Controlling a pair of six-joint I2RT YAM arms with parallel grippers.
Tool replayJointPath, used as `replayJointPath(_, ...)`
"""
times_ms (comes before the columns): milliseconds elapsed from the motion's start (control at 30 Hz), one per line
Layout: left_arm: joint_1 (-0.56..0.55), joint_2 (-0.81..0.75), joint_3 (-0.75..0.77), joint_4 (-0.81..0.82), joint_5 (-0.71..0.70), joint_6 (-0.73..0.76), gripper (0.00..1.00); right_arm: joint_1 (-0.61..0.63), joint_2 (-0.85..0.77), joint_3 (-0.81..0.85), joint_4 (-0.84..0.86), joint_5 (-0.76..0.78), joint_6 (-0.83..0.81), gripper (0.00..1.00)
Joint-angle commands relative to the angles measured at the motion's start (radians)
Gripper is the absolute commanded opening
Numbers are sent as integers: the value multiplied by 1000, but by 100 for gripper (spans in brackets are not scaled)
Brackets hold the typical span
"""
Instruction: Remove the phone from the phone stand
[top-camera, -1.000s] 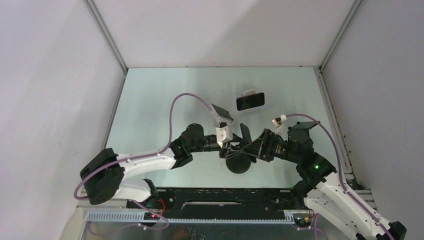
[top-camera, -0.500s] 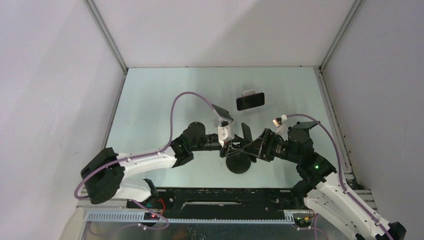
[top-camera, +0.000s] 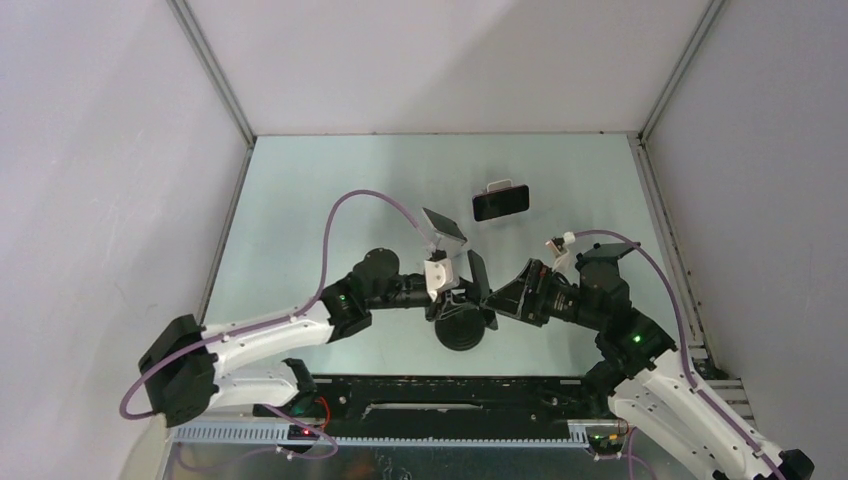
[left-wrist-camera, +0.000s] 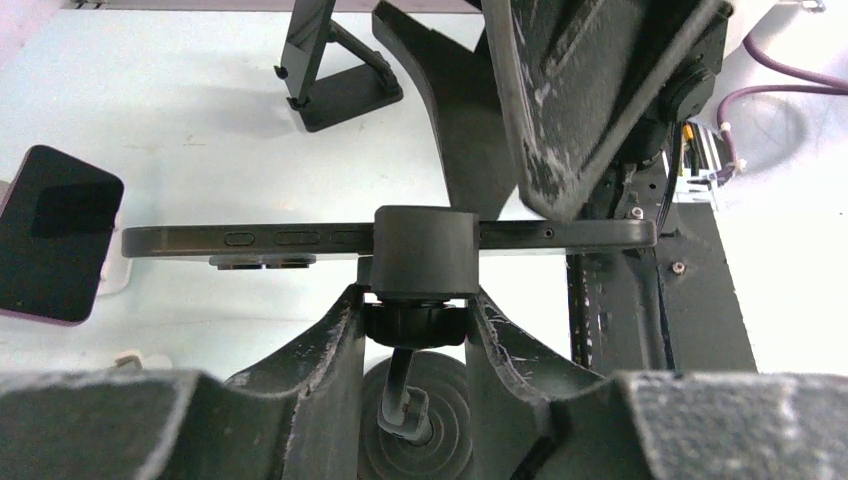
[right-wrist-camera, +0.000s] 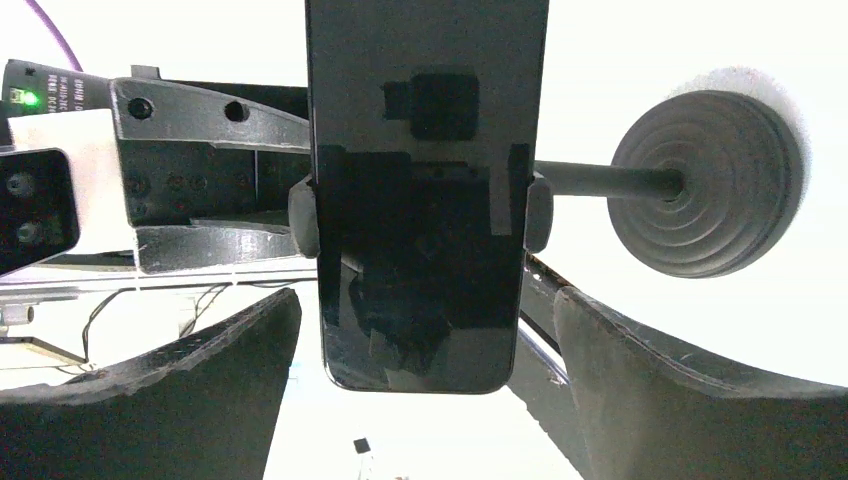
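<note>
The phone (top-camera: 478, 279), a black slab, sits clamped in the black phone stand (top-camera: 460, 328), which has a round ribbed base. My left gripper (top-camera: 452, 300) is shut on the stand's ball joint (left-wrist-camera: 418, 322) just under the clamp (left-wrist-camera: 425, 248). In the left wrist view the phone (left-wrist-camera: 250, 239) shows edge-on across that clamp. In the right wrist view the phone (right-wrist-camera: 428, 150) hangs screen-first between the side clamps. My right gripper (right-wrist-camera: 425, 300) stands wide open with a finger on each side of the phone's lower end, touching neither edge. The stand's base (right-wrist-camera: 708, 185) shows behind.
A second dark phone (top-camera: 500, 202) rests on a small white holder at the back of the table, also seen as the phone (left-wrist-camera: 55, 235) in the left wrist view. A small black folding prop (left-wrist-camera: 335, 70) stands beyond. Grey walls enclose the table.
My right gripper has opened wider around the phone. The left arm has drawn the stand and phone a little to the left.
</note>
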Motion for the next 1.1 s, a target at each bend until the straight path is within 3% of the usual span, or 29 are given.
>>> replayJointPath(0, -1, -118, -2, -23, -2, 71, 0, 3, -21, 37, 27, -16, 10, 99)
replayJointPath(300, -59, -304, -80, -120, -1, 188, 0, 93, 36, 99, 69, 31, 37, 99)
replayJointPath(700, -92, -418, -126, -166, 20, 219, 0, 368, 109, 123, 86, 388, 78, 99)
replayJointPath(1067, -111, -417, -117, -201, 33, 227, 0, 393, 159, 122, 173, 380, 70, 99)
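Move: The phone sits in the clamp of the black round-based stand that my left hand already holds by its neck; the phone's middle lies about 3 cm to the right and 1 cm ahead of that hand, about level. From my right hand it is about 3 cm to the left and 4 cm ahead, also level. The small silver stand is some 24 cm ahead and 9 cm left of my right hand, about 16 cm below. My left hand keeps its grip on the stand's neck and carries it about 6 cm back towards me and 5 cm left, tipping the phone's far end up some 10 degrees and turning it slightly clockwise. My right hand, fingers staying wide open, follows the phone about 5 cm left, rising and drawing back about 2 cm, then easing slightly down and forward, so its fingers come opposite the phone's middle. ##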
